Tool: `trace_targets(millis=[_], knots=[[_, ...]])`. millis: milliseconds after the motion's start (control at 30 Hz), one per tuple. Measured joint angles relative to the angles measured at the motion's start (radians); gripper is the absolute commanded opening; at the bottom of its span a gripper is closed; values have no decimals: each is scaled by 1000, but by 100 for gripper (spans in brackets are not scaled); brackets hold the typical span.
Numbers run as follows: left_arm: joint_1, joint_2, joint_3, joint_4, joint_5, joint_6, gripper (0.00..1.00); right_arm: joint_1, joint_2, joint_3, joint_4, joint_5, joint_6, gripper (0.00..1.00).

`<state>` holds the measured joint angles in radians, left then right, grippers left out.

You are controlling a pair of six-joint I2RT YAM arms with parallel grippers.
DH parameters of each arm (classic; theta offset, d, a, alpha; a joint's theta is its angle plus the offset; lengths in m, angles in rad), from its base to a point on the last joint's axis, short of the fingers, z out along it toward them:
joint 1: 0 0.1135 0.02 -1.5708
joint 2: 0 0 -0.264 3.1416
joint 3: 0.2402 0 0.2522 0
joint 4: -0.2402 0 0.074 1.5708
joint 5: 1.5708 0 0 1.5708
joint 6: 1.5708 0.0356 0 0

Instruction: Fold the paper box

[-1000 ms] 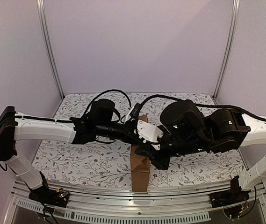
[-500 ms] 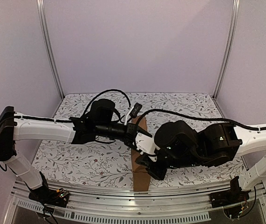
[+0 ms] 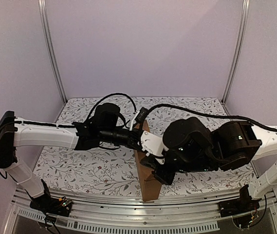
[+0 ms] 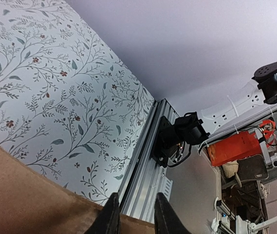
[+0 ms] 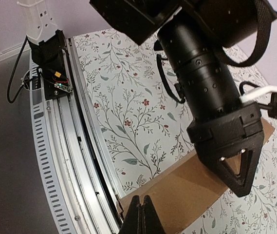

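Observation:
The paper box [image 3: 147,187] is brown cardboard seen nearly edge-on, running from mid-table to the near rail. It fills the lower left of the left wrist view [image 4: 21,195], and one broad face shows in the right wrist view [image 5: 187,190]. My left gripper [image 3: 139,136] holds its far upper part; the black fingers [image 4: 110,214] straddle the cardboard with a narrow gap [image 4: 136,195]. From the right wrist view, the left gripper [image 5: 243,192] sits pinched over the board. My right gripper [image 3: 160,176] is shut, tips together [image 5: 141,199] at the box's near corner.
A floral cloth [image 3: 80,165] covers the table. An aluminium rail [image 3: 128,202] runs along the near edge, with the arm bases bolted to it [image 5: 48,53] [image 4: 182,136]. Black cables [image 3: 114,97] loop above the arms. Upright frame posts [image 3: 50,48] stand at the back corners.
The right arm shifted a little and is still moving, with its gripper by the box's near part. The box's near end shifted slightly right. The left arm stayed put.

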<state>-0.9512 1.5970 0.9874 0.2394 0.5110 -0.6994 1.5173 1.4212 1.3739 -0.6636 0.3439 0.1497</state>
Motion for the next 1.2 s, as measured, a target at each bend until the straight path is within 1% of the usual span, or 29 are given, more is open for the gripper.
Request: trace_targets(millis=[133,233,300,433,467,567,667,800,933,1067,1133,1200], knots=[[-2,0,1,-3,-1,0,24,0,42,116,1,14,-61,0],[-2,0,3,-7,-1,0,24,0,51,134,15,33,-85,0],[-2,0,3,-8,-1,0,24,0,48,93,39,48,-80,0],[-2,0,3,-10,-3,1,24,0,37,-132,101,67,0,0],[-3,2,3,-9,-3,-1,24,5,32,-182,156,79,38,0],[-4,3,3,-2,-2,-2,24,21,-20,-257,230,113,139,0],[-4,6,5,4,-1,-4,24,32,-52,-276,230,142,192,0],[-4,10,10,2,-1,-4,24,48,-47,-220,161,163,171,0],[-4,11,13,-1,0,-3,24,53,-19,-89,108,181,86,0],[-4,11,17,-12,-2,-1,24,53,-10,28,103,205,-13,0],[-5,11,18,-16,-2,0,24,53,-10,47,110,215,-40,0],[-4,11,19,-17,-2,0,24,53,-13,31,115,227,-51,0]])
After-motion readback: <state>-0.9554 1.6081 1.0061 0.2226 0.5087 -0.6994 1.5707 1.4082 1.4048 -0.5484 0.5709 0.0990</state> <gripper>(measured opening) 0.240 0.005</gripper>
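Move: From the right hand, shut and just above the paper box standing narrow between the grippers, the near part of the box's top lies about 5 cm below and 2 cm back. The box's middle is some 2 cm ahead, 3 cm left and 16 cm down. The left gripper sits at the box's far half, roughly 11 cm ahead, 5 cm left and 5 cm lower. From the left hand, that near part is about 14 cm back and 5 cm right, nearly level. Pat with the right hand, fingers kept shut: lift about 4 cm, swing it quickly down some 10 cm towards the near part of the box's top, then straight back up about 11 cm, away from the box. Let the wrist turn a little clockwise and tip the fingers up by the end. Keep the left gripper still at the far half, its opening unchanged. ##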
